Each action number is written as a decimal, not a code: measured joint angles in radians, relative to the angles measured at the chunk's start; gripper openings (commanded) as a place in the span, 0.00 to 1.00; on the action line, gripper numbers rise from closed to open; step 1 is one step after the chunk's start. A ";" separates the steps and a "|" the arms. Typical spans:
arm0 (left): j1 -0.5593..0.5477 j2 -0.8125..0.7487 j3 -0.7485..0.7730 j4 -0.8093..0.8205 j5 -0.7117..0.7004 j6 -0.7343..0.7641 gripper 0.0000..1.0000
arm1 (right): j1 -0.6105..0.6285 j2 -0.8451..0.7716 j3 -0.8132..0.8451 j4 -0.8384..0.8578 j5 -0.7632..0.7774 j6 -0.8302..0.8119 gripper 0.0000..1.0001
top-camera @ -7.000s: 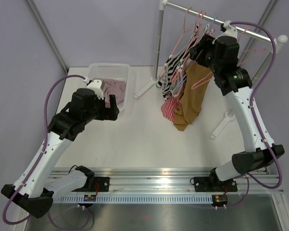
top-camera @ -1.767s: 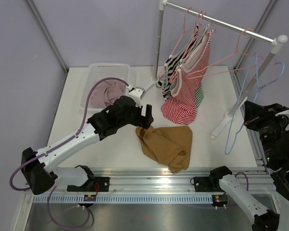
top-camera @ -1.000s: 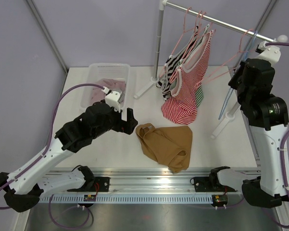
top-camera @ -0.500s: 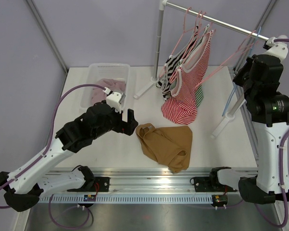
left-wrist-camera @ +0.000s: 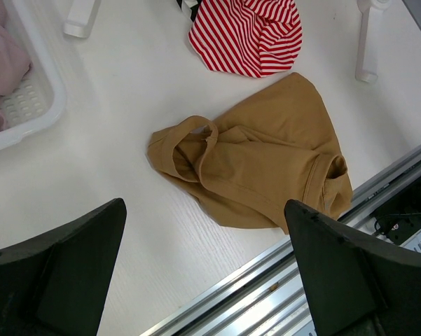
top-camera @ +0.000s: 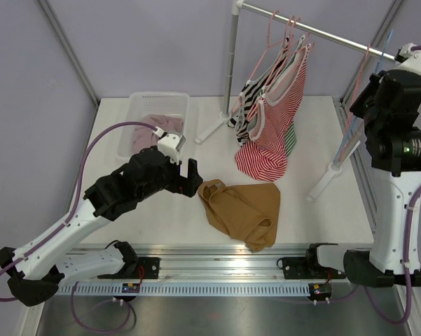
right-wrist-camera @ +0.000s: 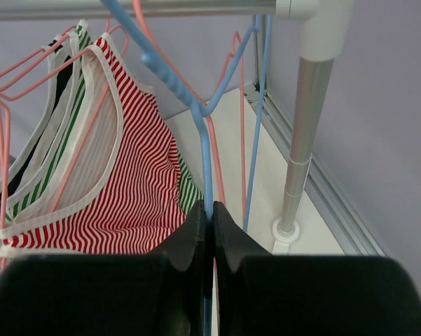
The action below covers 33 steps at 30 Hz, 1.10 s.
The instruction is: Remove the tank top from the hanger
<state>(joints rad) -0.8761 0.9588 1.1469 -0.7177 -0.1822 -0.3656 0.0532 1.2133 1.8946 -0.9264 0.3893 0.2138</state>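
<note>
The brown tank top (top-camera: 242,208) lies crumpled on the white table, off any hanger, and fills the middle of the left wrist view (left-wrist-camera: 266,161). My left gripper (top-camera: 188,173) hovers just left of it, open and holding nothing (left-wrist-camera: 203,210). My right gripper (right-wrist-camera: 211,207) is raised at the right end of the clothes rail (top-camera: 322,31), shut on the thin wire of a bare blue hanger (right-wrist-camera: 196,105). The hanger's hook reaches up to the rail; whether it rests on it I cannot tell. In the top view the hanger (top-camera: 345,145) hangs below my right gripper (top-camera: 364,105).
Red, green and black striped tank tops (top-camera: 270,133) hang on pink hangers from the rail. Its right post (right-wrist-camera: 301,140) stands close beside my right gripper. A white basket (top-camera: 161,99) with pink clothes sits at the back left. A metal rail runs along the table's near edge (left-wrist-camera: 280,280).
My right arm has lifted the blue hanger up and rightward to the rail's right end. The left arm has moved a little right and toward the front, and the brown tank top has come down from the rail to the table.
</note>
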 measured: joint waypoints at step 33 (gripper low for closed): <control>-0.054 0.061 -0.027 0.112 0.028 -0.009 0.99 | -0.209 0.062 -0.167 0.110 -0.296 0.029 0.87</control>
<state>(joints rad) -0.9298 1.0199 1.1198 -0.6060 -0.1539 -0.3744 -0.1555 1.2755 1.7275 -0.8165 0.0929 0.2428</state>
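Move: The blue hanger, still held in the right hand, is bound for the rail's right end, about 5 cm ahead, 3 cm right and 9 cm above that hand. The pink hanger's hook is already on the rail, some 6 cm ahead and level sideways; the striped tank top lies roughly 20 cm left, 6 ahead and 10 lower. The brown tank top is about 15 cm right, 3 back and 26 below the left hand; the basket some 14 left, 22 ahead and 24 below. The blue hanger is carried forward and a little right over the rail, about 6 cm, then lowered some 6 cm to hook on, the right wrist tipping slightly down. The right hand eases back a touch and its fingers open wide, letting go of the hanger. Towards the end the open left hand sets off rightward, about 3 cm, towards the brown tank top. ##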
